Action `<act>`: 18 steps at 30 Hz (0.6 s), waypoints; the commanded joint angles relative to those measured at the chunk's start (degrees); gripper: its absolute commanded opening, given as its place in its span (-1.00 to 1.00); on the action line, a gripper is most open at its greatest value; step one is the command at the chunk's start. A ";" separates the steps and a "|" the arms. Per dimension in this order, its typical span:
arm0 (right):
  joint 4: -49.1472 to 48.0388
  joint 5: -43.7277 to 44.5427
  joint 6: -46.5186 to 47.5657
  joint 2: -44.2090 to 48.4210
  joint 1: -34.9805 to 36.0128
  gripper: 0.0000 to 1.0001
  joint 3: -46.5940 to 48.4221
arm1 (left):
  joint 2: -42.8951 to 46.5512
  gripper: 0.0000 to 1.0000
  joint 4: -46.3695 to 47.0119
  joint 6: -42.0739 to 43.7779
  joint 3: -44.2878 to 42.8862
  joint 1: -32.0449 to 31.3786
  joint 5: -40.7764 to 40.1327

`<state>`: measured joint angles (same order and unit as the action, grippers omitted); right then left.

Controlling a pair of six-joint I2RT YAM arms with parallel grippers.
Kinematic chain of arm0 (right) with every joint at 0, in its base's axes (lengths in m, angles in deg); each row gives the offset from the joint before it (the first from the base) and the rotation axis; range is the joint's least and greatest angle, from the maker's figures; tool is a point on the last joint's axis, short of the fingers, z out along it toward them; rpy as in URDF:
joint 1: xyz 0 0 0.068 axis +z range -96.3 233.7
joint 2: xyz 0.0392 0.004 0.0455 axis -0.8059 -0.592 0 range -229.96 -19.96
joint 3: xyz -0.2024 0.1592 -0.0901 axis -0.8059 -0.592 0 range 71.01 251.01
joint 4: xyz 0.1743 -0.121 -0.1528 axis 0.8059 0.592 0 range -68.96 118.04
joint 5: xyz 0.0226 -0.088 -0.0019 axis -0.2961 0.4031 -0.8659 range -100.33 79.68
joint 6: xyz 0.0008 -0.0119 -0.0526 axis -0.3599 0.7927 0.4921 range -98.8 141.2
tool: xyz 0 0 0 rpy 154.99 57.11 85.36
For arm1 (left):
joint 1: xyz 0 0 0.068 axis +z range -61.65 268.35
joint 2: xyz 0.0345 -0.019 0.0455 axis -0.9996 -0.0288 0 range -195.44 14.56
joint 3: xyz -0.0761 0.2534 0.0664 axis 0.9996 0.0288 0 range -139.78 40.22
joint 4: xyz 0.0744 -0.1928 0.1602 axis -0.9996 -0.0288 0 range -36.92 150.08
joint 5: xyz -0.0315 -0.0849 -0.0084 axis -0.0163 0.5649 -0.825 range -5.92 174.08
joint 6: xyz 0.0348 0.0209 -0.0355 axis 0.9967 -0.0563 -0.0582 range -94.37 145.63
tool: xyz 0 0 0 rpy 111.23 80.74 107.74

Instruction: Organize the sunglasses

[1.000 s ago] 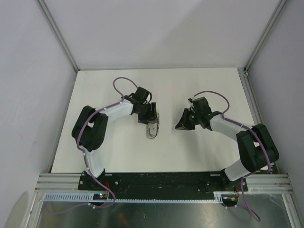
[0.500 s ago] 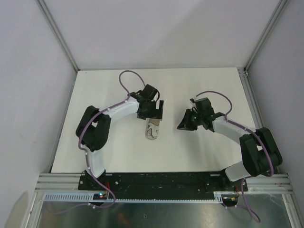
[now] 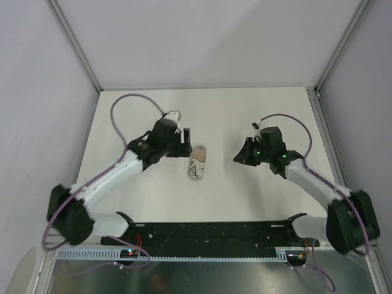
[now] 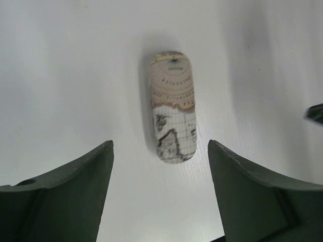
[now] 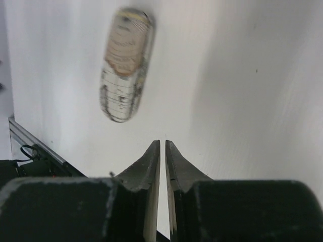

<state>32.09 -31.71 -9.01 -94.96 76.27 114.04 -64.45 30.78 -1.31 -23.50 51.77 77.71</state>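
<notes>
No sunglasses show in any view. A closed oval case point(image 3: 197, 164) with a beige and white map print lies flat on the white table point(image 3: 245, 116), between the two arms. It also shows in the left wrist view point(image 4: 173, 106) and the right wrist view point(image 5: 125, 65). My left gripper point(image 3: 185, 142) is open and empty, just left of the case's far end, and its jaws point(image 4: 159, 149) stand wide apart short of the case. My right gripper point(image 3: 236, 160) is shut on nothing point(image 5: 162, 142), a little way to the right of the case.
Aluminium frame posts point(image 3: 76, 46) and grey walls bound the table on the left, right and back. A black base rail point(image 3: 208, 231) runs along the near edge. A purple cable point(image 3: 131, 101) loops above the left arm.
My left gripper has drawn back to the left, off the case's far end, and risen well above the table. My right gripper has shifted slightly up and right. The case has not moved.
</notes>
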 commanded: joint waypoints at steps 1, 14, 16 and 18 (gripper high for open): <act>-3.17 7.91 3.99 14.24 -0.22 -0.71 -0.70 | 18.18 0.62 9.53 -1.53 12.41 -0.60 -7.48; 7.41 35.75 7.10 41.84 -1.21 0.91 -0.91 | 53.20 0.99 14.74 -1.04 28.29 -0.60 -14.97; 9.52 39.77 6.55 44.52 -1.23 0.92 -1.05 | 55.92 0.99 14.78 -1.41 29.40 -0.65 -15.60; 11.21 42.64 6.06 47.23 -1.22 0.92 -1.51 | 58.09 0.99 14.77 -1.84 30.53 -0.61 -15.69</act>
<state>38.51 -0.37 -2.50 -51.88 75.24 112.99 -9.34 43.45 -1.96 4.98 51.44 65.12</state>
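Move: The closed sunglasses case lies alone on the table between my hands. From my left hand it is about 5 cm to the right, 2 cm back and some 14 cm below. From my right hand it is roughly 15 cm to the left, about 1 cm ahead and 9 cm below. Nothing else stands near it. I take both hands away from the sunglasses case, touching nothing. My right hand shoots up about 18 cm and swings some 12 cm right, its nearly shut fingers spreading wide as they tip upward and turn clockwise. My left hand slides left and back, then climbs too, about 10 cm left and 10 cm up in all, tipping its fingers up and opening them the rest of the way. ##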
